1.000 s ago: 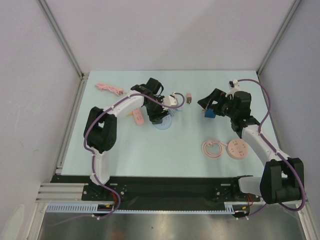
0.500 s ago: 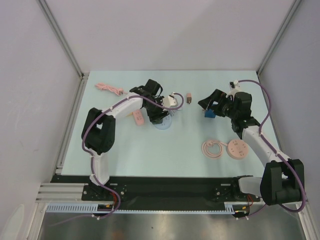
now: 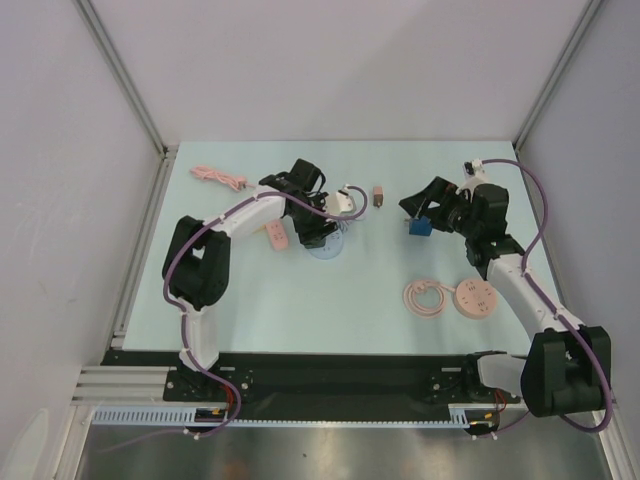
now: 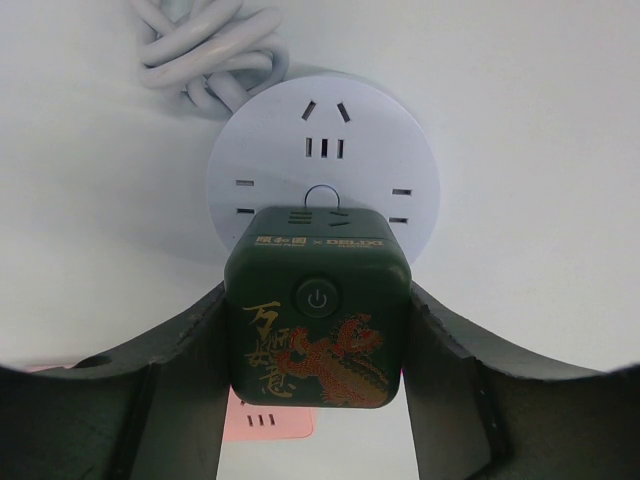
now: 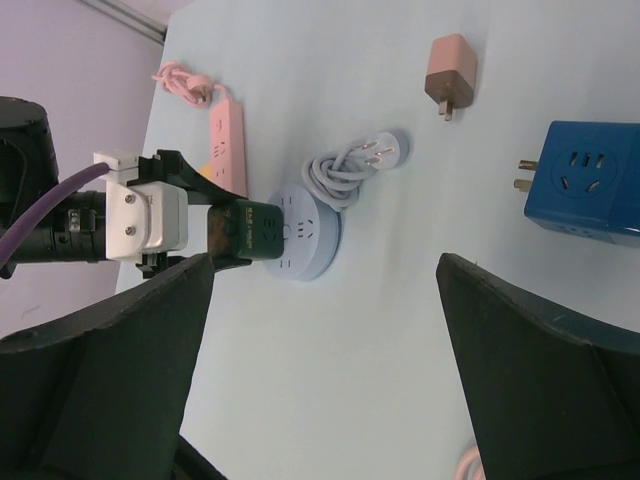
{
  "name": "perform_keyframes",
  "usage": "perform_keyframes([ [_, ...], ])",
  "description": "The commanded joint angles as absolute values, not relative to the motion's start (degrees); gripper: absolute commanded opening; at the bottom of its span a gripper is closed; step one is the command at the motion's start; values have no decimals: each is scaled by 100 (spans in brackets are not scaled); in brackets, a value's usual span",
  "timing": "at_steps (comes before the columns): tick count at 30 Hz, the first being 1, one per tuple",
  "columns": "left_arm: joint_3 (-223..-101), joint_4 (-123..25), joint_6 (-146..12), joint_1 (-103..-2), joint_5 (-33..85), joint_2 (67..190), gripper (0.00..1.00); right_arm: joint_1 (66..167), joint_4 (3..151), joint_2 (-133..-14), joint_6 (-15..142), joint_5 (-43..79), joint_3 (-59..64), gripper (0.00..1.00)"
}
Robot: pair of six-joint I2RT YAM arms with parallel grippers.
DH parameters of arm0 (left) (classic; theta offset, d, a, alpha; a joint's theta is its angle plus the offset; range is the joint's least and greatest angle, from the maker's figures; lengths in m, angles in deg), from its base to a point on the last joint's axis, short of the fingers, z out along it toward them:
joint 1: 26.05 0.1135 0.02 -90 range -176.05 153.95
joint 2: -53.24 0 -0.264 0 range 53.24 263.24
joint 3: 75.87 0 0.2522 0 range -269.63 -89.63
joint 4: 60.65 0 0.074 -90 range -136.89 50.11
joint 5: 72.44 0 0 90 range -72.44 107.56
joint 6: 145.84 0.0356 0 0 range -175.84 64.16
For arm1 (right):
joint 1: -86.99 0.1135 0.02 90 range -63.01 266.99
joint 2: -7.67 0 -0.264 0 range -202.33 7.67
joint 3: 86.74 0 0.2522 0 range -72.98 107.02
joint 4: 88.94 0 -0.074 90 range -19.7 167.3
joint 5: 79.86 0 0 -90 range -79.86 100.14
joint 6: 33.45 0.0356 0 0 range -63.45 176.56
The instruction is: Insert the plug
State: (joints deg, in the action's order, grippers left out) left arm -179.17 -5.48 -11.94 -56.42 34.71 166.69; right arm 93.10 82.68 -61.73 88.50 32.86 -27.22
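My left gripper (image 4: 317, 350) is shut on a dark green cube plug (image 4: 317, 320) with a red dragon print. It holds the plug at the near edge of a round pale-blue socket hub (image 4: 322, 160); I cannot tell whether the prongs are in. In the top view the left gripper (image 3: 318, 232) is over the hub (image 3: 327, 248). The right wrist view shows the plug (image 5: 252, 232) against the hub (image 5: 310, 245). My right gripper (image 5: 325, 300) is open and empty, raised beside a blue cube adapter (image 3: 420, 227).
The hub's coiled grey cord (image 5: 355, 160) lies behind it. A pink power strip (image 3: 276, 236) lies left of the hub and a small brown adapter (image 3: 379, 195) behind it. A pink cable (image 3: 218, 177) is back left. A pink round hub (image 3: 476, 298) with coiled cord (image 3: 427, 297) is front right.
The left gripper with the plug has stayed in place over the hub. The right arm has drifted a little to the right.
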Motion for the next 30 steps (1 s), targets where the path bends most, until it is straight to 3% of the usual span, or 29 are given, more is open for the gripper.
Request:
perform_keyframes([
  [1,-17638,-303,-1312,-5681,3242,16811,59,9288,8354,-5939,8785,3194,-2701,100],
  [8,-17603,-294,-1339,-5681,3180,16662,80,9288,8459,-5974,8837,3378,-2683,100],
  [11,-17594,-285,-1269,-5681,3101,16653,84,9279,8424,-5948,8785,3326,-2675,100],
  [30,-17209,-539,-1602,-5602,2496,16003,84,9279,8029,-5693,8565,3185,-2411,100],
])
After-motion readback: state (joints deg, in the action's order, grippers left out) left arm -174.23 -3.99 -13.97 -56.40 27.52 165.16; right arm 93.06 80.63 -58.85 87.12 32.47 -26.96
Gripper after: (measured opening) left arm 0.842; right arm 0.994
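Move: The green plug is already between the left fingers, its middle roughly 1 cm below the hand point, standing on the left half of the round socket. That socket's middle lies about 2 cm right and 4 cm down. The pink power strip is some 9 cm left and 6 cm ahead, and the coiled grey cord about 7 cm right and 6 cm ahead, both low on the table. From the right hand the plug is roughly 22 cm left, nearly level ahead, 14 cm lower. The green plug is let go on the round socket: the left fingers spread from their grip on its sides, the hand settling about 2 cm down and slightly back around it. Then the hand carries on to the left, about 3.5 cm in all, still low and open with the plug between the fingers, the wrist tipping some 10 degrees so the fingers point more steeply down. ##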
